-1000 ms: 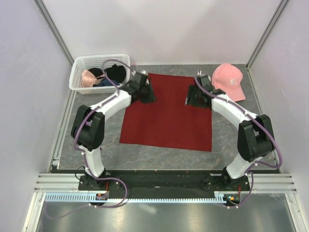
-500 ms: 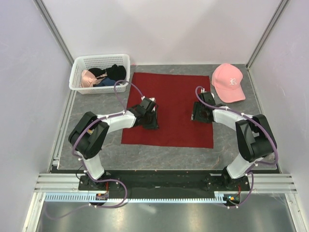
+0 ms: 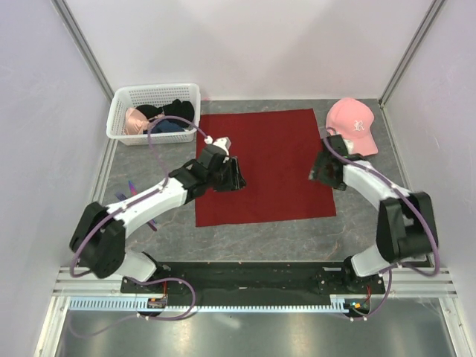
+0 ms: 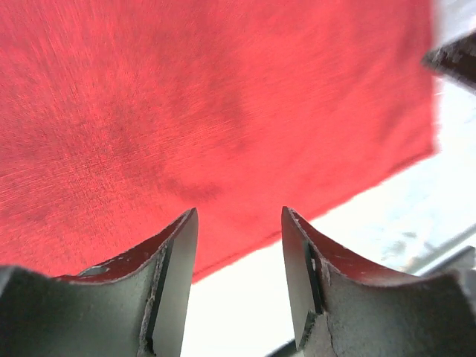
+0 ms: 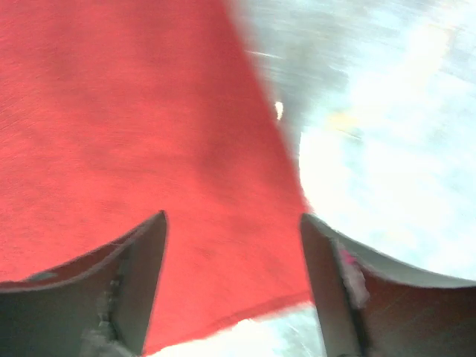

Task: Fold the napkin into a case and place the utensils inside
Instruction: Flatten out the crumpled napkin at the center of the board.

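Observation:
The dark red napkin (image 3: 275, 167) lies spread flat as one square in the middle of the table; it is not folded into a case. My left gripper (image 3: 232, 176) hovers over its left part, open, with nothing between the fingers (image 4: 238, 216); red cloth (image 4: 208, 104) fills that view. My right gripper (image 3: 326, 169) hangs at the napkin's right edge, open and empty (image 5: 232, 219), over the cloth's corner (image 5: 149, 149). Thin purple-blue sticks (image 3: 137, 202), perhaps the utensils, lie beside the left forearm, partly hidden.
A white basket (image 3: 119, 119) with black and pink garments stands at the back left. A pink cap (image 3: 353, 125) rests at the back right, close to the right arm. Grey walls and metal posts bound the table on three sides.
Both grippers came back from the napkin's far edge toward its middle and opened wider. The right one then slid out to the right edge. The napkin shifted slightly right.

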`<control>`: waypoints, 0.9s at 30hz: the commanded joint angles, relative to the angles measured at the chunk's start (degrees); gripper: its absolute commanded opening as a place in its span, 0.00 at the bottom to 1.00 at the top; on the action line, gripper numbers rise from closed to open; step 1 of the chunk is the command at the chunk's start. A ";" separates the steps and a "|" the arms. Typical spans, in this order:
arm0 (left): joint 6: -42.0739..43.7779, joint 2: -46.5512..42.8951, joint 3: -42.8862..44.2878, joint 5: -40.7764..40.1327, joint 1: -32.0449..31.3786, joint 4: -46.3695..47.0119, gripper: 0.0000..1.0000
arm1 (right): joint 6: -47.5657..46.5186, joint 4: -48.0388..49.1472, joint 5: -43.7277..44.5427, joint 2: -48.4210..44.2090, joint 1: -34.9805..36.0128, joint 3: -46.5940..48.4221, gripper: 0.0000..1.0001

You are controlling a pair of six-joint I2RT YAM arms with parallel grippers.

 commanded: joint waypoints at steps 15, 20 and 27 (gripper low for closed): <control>-15.94 -21.89 -15.60 -9.21 9.89 -17.33 0.63 | 7.33 -5.57 -0.66 -14.24 -9.09 -16.63 0.41; -16.91 -20.57 -17.27 -8.86 10.59 -18.22 0.59 | 6.98 -4.60 -1.81 -14.76 -9.08 -17.51 0.41; -17.87 -20.04 -18.85 -8.95 10.68 -18.65 0.59 | 6.81 -4.25 -2.59 -14.33 -8.30 -17.42 0.43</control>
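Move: The napkin's near left corner lies about 15 cm to the left of the left hand, some 9 cm back and 10 cm below; the utensils lie roughly 31 cm to that hand's left and 3 cm back. From the right hand, the napkin's near right corner is about 10 cm back, 5 cm to the right and 4 cm below, with the pink cap about 16 cm ahead and 10 cm to the right. Both hands travel clear of the spread napkin to its near corners: the left rises briefly, then swings some 13 cm left and 7 cm back while sinking towards the near left corner, turning counter-clockwise and tipping further down with its fingers staying half open. The right goes back about 10 cm and 5 cm to the right, turning slightly clockwise, closes its fingers to roughly half their gap and sinks to just over the near right corner, a touch there not being visible. ##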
